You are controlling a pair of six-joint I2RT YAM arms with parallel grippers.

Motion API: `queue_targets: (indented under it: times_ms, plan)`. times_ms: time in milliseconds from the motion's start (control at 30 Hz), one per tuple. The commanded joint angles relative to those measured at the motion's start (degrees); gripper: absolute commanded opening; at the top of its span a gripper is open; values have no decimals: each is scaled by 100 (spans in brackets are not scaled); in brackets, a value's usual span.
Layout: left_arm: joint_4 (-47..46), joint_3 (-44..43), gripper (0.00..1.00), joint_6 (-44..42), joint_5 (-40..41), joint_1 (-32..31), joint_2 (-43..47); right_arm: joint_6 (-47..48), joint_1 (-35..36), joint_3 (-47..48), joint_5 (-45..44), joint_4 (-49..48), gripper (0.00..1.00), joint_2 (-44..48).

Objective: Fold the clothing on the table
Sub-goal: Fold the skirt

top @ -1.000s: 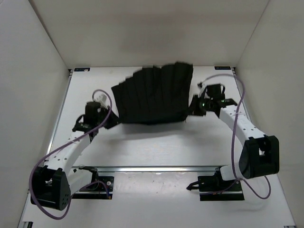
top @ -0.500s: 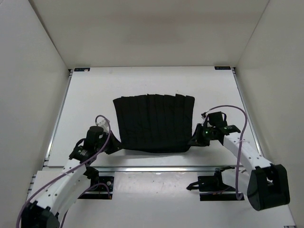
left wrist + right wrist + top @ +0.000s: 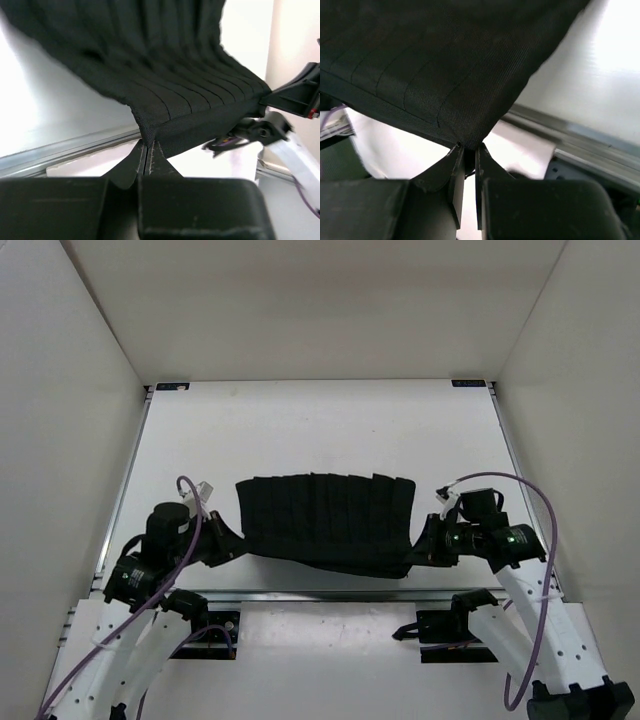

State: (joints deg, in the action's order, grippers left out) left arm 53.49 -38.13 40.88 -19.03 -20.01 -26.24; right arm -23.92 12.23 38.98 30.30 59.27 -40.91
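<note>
The black pleated clothing (image 3: 325,523) hangs stretched between my two grippers above the near part of the white table (image 3: 300,430). My left gripper (image 3: 232,542) is shut on its near left corner; the left wrist view shows the jaws pinched on the hem (image 3: 148,142) with the pleats (image 3: 165,65) running away. My right gripper (image 3: 422,545) is shut on the near right corner, and the right wrist view shows that corner (image 3: 468,140) nipped between the fingertips. The near edge of the garment sags slightly in the middle.
A metal rail (image 3: 330,593) runs along the table's near edge just under the garment, with both arm bases (image 3: 455,625) on its near side. White enclosure walls (image 3: 60,390) stand left, right and at the back. Purple cables (image 3: 540,500) loop off both arms.
Both grippers have pulled the clothing from the far middle of the table toward the near edge. The arms have drawn back and the garment looks flatter and wider.
</note>
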Motion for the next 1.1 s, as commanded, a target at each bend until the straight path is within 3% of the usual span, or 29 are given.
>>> queue_targets:
  times_ms: [0, 233, 367, 533, 667, 700, 767, 800, 900, 1067]
  plan:
    - [654, -712, 0, -554, 577, 374, -275, 406, -73, 618, -1078, 1113, 0, 101]
    - [-401, -591, 0, -748, 822, 208, -1190, 723, -423, 1330, -834, 290, 0, -1059]
    - [-1251, -406, 0, -1187, 549, 865, -2014, 854, -379, 1480, -316, -450, 1, -2216]
    - [-2262, -459, 0, -1205, 962, 963, -3104, 846, -835, 1875, 388, -1529, 0, -3465]
    - [-2914, -625, 0, -1153, 883, 1253, -3931, 757, -810, 2883, 441, -2145, 0, -4668]
    - [-3159, -713, 5, -1135, 927, 1271, -4220, 775, -819, 2991, 667, -2252, 11, -5003]
    - [-3703, -1011, 57, -1083, 726, 1429, -4870, 523, -941, 3343, 767, -3075, 34, -5329]
    - [-3915, -1378, 64, -1004, 446, 1517, -5143, 346, -1037, 3353, 732, -3670, 43, -5349]
    - [-3882, -1907, 76, -916, 225, 1640, -5506, 117, -1143, 3222, 197, -3975, 52, -4972]
    - [-3478, -1577, 83, -1021, 303, 1509, -4990, 63, -1179, 2485, -718, -3563, 56, -4217]
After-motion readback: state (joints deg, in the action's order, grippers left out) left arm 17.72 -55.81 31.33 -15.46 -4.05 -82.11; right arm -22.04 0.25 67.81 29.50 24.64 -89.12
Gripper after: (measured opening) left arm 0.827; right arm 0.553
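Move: I pinch the skirt's raised near edge in both hands. The far hem it goes to lies on the table: its left corner is about 25 cm ahead of my left hand, 4 cm to its left and 15 cm below. Its right corner is some 27 cm ahead of my right hand, 5 cm to its right and 12 cm below. The metal rail crosses straight behind, roughly 4 cm back and 16 cm below my left hand, 3 cm back and 13 cm below my right. Still pinching the near edge, I lift it about 3 cm with both hands, then sweep it forward towards the far hem; my left sinks some 10 cm on the way, my right about 3. After roughly 15 to 20 cm of reach I open both grippers, let the cloth go and carry on forward, clear of it, my right hand veering slightly right with its fingers tipping up. ##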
